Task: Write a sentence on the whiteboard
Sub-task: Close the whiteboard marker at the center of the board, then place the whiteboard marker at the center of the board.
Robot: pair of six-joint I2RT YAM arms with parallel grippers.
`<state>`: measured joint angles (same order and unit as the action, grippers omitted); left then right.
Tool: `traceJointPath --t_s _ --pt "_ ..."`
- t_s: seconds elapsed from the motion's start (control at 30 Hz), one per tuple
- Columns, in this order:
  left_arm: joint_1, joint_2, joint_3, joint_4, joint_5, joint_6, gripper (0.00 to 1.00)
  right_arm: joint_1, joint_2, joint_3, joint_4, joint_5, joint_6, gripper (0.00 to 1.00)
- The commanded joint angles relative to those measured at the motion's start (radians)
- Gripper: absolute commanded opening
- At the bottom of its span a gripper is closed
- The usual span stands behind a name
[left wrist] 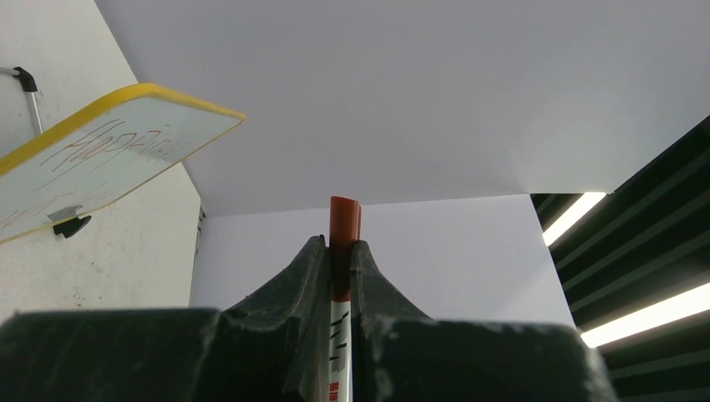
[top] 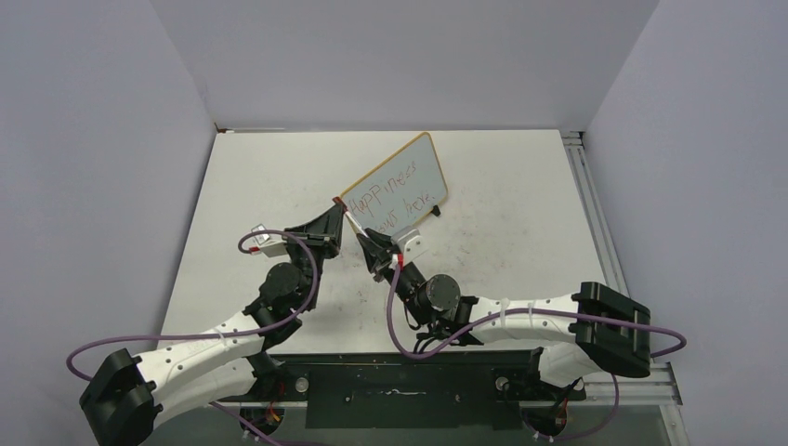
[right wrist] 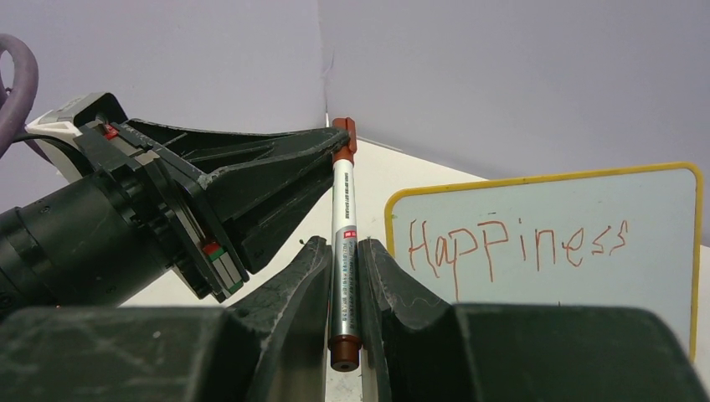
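The whiteboard (top: 415, 156) stands propped up and tilted at the middle of the table, yellow-framed. The sentence (top: 394, 193) is written on it in red in two slanted lines. The right wrist view shows its top word "Happiness" (right wrist: 512, 248) on the whiteboard (right wrist: 653, 209). A marker (top: 354, 226) with a silver barrel spans between both grippers just left of the board. My left gripper (top: 336, 214) is shut on its red cap end (left wrist: 344, 222). My right gripper (right wrist: 342, 244) is shut on the barrel (right wrist: 343, 201), with the marker's dark red tail showing near the palm.
Grey walls close in the table on three sides. A metal rail (top: 587, 209) runs along the right edge. Purple cables (top: 307, 269) loop over both arms. Faint scuff marks (top: 483, 251) dot the tabletop.
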<state>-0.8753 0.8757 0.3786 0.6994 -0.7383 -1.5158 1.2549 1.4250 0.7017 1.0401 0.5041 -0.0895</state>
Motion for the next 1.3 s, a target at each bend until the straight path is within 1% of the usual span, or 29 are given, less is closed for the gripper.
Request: traceJointPath --t_s 0.0,0.07,0.2,0.23,0.3,0.33,0.4,0.43,0.53,0.57,0.63,0.7,0.83,0.87,0.97,1.03,1.07,1.13,1.2,1.27 --pt "-0.113 -0.030 0.030 0.039 0.295 0.025 0.00 -0.079 -0.001 0.054 0.008 0.019 0.003 0.05" --pt "-0.110 -0.059 0.037 -0.005 0.270 0.036 0.00 -0.078 -0.036 0.032 -0.005 -0.008 0.005 0.05" --pt "-0.087 -0.125 0.084 -0.129 0.266 0.115 0.00 -0.062 -0.114 -0.019 -0.043 -0.045 0.007 0.05" --pt "-0.081 -0.133 0.100 -0.152 0.273 0.136 0.06 -0.055 -0.132 -0.032 -0.046 -0.042 0.007 0.05" --pt "-0.069 -0.150 0.128 -0.199 0.283 0.171 0.24 -0.049 -0.167 -0.052 -0.062 -0.022 0.009 0.05" --pt "-0.060 -0.159 0.143 -0.226 0.292 0.194 0.28 -0.048 -0.182 -0.058 -0.075 -0.015 0.012 0.05" --pt "-0.042 -0.174 0.179 -0.277 0.310 0.237 0.32 -0.048 -0.208 -0.065 -0.095 -0.007 0.010 0.05" --pt "-0.031 -0.180 0.194 -0.303 0.323 0.253 0.36 -0.048 -0.218 -0.070 -0.099 -0.004 0.007 0.05" --pt "0.024 -0.185 0.240 -0.366 0.396 0.292 0.53 -0.048 -0.243 -0.076 -0.114 0.007 0.002 0.05" --pt "0.064 -0.184 0.261 -0.391 0.456 0.308 0.59 -0.047 -0.253 -0.077 -0.127 0.006 0.001 0.05" --pt "0.142 -0.177 0.316 -0.473 0.547 0.349 0.69 -0.044 -0.276 -0.090 -0.147 -0.002 0.009 0.05" --pt "0.243 -0.159 0.393 -0.591 0.690 0.419 0.77 -0.040 -0.308 -0.102 -0.179 -0.017 0.022 0.05" --pt "0.457 -0.101 0.570 -0.826 0.894 0.621 0.89 -0.021 -0.390 -0.138 -0.278 -0.059 0.082 0.05" --pt "0.514 -0.083 0.612 -0.887 0.929 0.696 0.91 -0.013 -0.407 -0.155 -0.289 -0.061 0.109 0.05" --pt "0.679 -0.010 0.732 -0.995 1.047 0.829 0.93 0.005 -0.438 -0.197 -0.328 -0.088 0.196 0.05" --pt "0.777 0.032 0.776 -1.029 1.076 0.884 0.93 0.015 -0.428 -0.218 -0.351 -0.101 0.244 0.06" --pt "0.816 0.039 0.774 -1.027 1.076 0.911 0.93 0.023 -0.414 -0.226 -0.357 -0.103 0.263 0.06" --pt "0.867 0.040 0.750 -1.014 1.038 0.976 0.93 0.035 -0.375 -0.241 -0.359 -0.102 0.311 0.06" --pt "0.899 0.027 0.707 -1.000 0.947 1.061 0.93 0.039 -0.325 -0.254 -0.346 -0.105 0.345 0.06" --pt "0.900 -0.004 0.626 -0.961 0.854 1.136 0.93 0.040 -0.269 -0.261 -0.321 -0.109 0.370 0.06"
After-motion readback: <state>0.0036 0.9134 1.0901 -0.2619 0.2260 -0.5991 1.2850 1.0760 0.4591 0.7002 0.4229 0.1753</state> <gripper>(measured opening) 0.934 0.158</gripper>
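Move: The capped marker spans the two hands. Its red cap sits in the left fingers, about 1 cm ahead of that hand's point; from the right hand, which grips the white barrel, the cap lies about 6 cm ahead, 5 cm left and 2 cm up. The whiteboard's middle is some 13 cm ahead, 12 cm right and 13 cm below the left hand; its upper left corner is roughly 6 cm ahead of that hand, level sideways, 6 cm lower. The marker's cap comes free as the left fingers spread wide; both hands first ease back and up, then the left sweeps left and forward, ending about 13 cm left and 7 cm higher, its left side rolled up some 60 degrees. The right keeps the barrel pinched, carries the marker right and slightly up, then back and down away from the board, tipping its fingers downward. ##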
